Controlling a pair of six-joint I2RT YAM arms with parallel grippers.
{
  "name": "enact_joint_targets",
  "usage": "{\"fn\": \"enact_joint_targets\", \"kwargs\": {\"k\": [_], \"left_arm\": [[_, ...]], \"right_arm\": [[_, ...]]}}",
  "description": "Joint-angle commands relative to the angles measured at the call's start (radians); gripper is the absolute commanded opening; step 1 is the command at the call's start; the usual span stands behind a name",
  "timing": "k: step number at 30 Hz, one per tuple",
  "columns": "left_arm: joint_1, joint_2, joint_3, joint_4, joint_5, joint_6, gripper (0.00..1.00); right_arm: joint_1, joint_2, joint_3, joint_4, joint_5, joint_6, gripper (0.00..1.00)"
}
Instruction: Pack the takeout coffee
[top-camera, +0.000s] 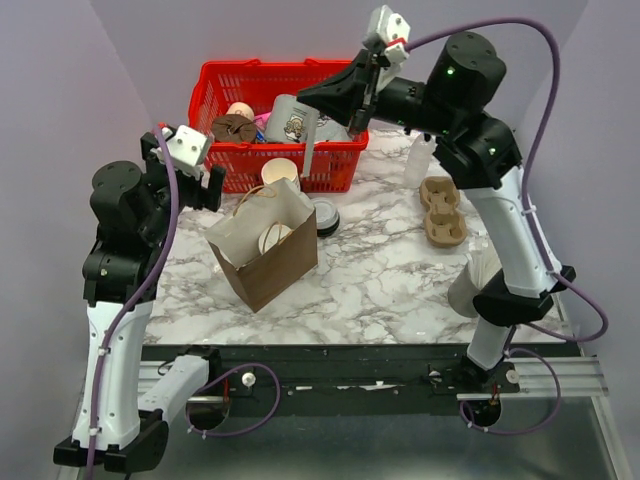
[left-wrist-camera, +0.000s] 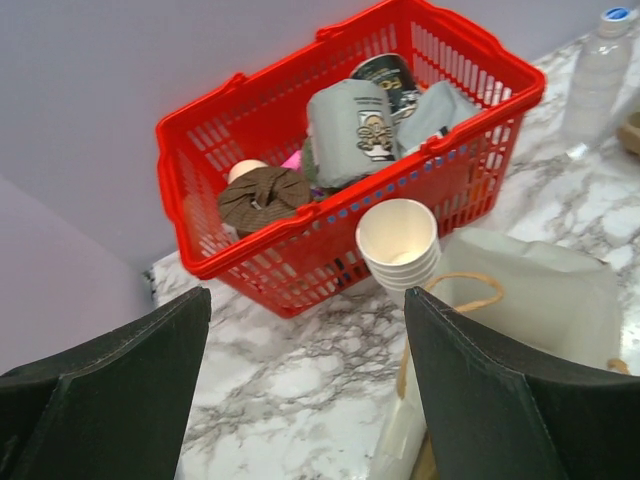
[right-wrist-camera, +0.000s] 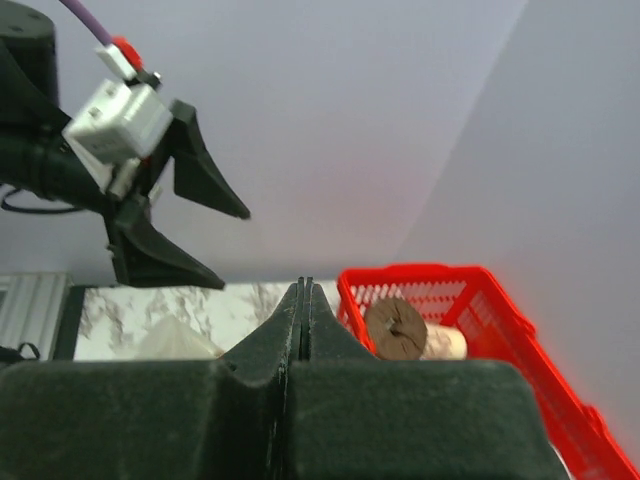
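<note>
A brown paper bag (top-camera: 275, 270) with a white lining (left-wrist-camera: 545, 295) stands open at the middle of the table. Inside its mouth I see the round cream-white top of the takeout coffee (top-camera: 272, 238); the left wrist view does not show the cup. My left gripper (top-camera: 190, 172) (left-wrist-camera: 307, 300) (right-wrist-camera: 235, 250) hovers left of the bag, open wide and empty, facing the red basket. My right gripper (top-camera: 305, 95) (right-wrist-camera: 305, 285) is raised over the basket, shut on a thin, pale strip.
The red basket (top-camera: 330, 165) (left-wrist-camera: 300, 270) at the back holds grey printed mugs (top-camera: 292, 118) (left-wrist-camera: 350, 130). A stack of nested paper cups (top-camera: 280, 172) (left-wrist-camera: 398, 240) stands in front of it. Lids (top-camera: 326, 216), a pulp carrier (top-camera: 442, 212) and a bottle (top-camera: 418, 160) lie right.
</note>
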Motion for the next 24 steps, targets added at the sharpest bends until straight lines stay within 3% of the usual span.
{"fn": "enact_joint_targets", "kwargs": {"k": [1,7,14,15,16,17,19,20,21,24], "left_arm": [[0.018,-0.047,0.015,-0.018,-0.147,0.033,0.88],[0.021,-0.096,-0.005,-0.032,-0.198,0.070,0.89],[0.027,-0.135,-0.021,-0.044,-0.210,0.067,0.90],[0.033,-0.141,-0.025,-0.044,-0.207,0.064,0.90],[0.035,-0.144,-0.027,-0.044,-0.206,0.059,0.90],[0.039,-0.148,-0.028,-0.044,-0.204,0.058,0.90],[0.046,-0.151,-0.030,-0.044,-0.195,0.053,0.90],[0.047,-0.151,-0.030,-0.042,-0.190,0.050,0.90],[0.049,-0.153,-0.030,-0.041,-0.186,0.049,0.90],[0.052,-0.148,-0.033,-0.029,-0.157,0.040,0.91]], "right_arm": [[0.079,0.094,0.077,0.137,-0.017,0.071,0.01],[0.187,0.161,0.082,0.146,-0.031,0.076,0.01],[0.232,0.258,0.042,0.144,-0.066,0.134,0.01],[0.235,0.281,0.041,0.146,-0.074,0.139,0.05],[0.240,0.290,0.038,0.146,-0.089,0.142,0.19],[0.241,0.295,0.036,0.146,-0.092,0.145,0.43],[0.246,0.283,0.036,0.146,-0.073,0.159,0.65],[0.248,0.267,0.035,0.146,-0.056,0.159,0.91],[0.248,0.251,0.035,0.146,-0.034,0.159,1.00],[0.246,0.142,-0.025,0.134,0.134,0.110,1.00]]}}
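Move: The right hand already grips the straw; the bag it is for stands with its middle about 9 cm to this hand's left, 2 cm back and some 45 cm below. The cup stack is about 14 cm ahead and 6 cm left of the hand, the lids 13 cm ahead and 3 cm right, both around 50 cm below. From the left hand the bag lies 9 cm right, 2 cm back and about 31 cm below. The right fingers let go of the straw, opening wide late on, after the hand has swung some 15 cm left and sunk about 10 cm towards the open bag, drawing back slightly and tipping a little as it goes. The empty, open left hand clears away from the bag, about 5 cm left and somewhat back, edging up and turning slightly counter-clockwise. ##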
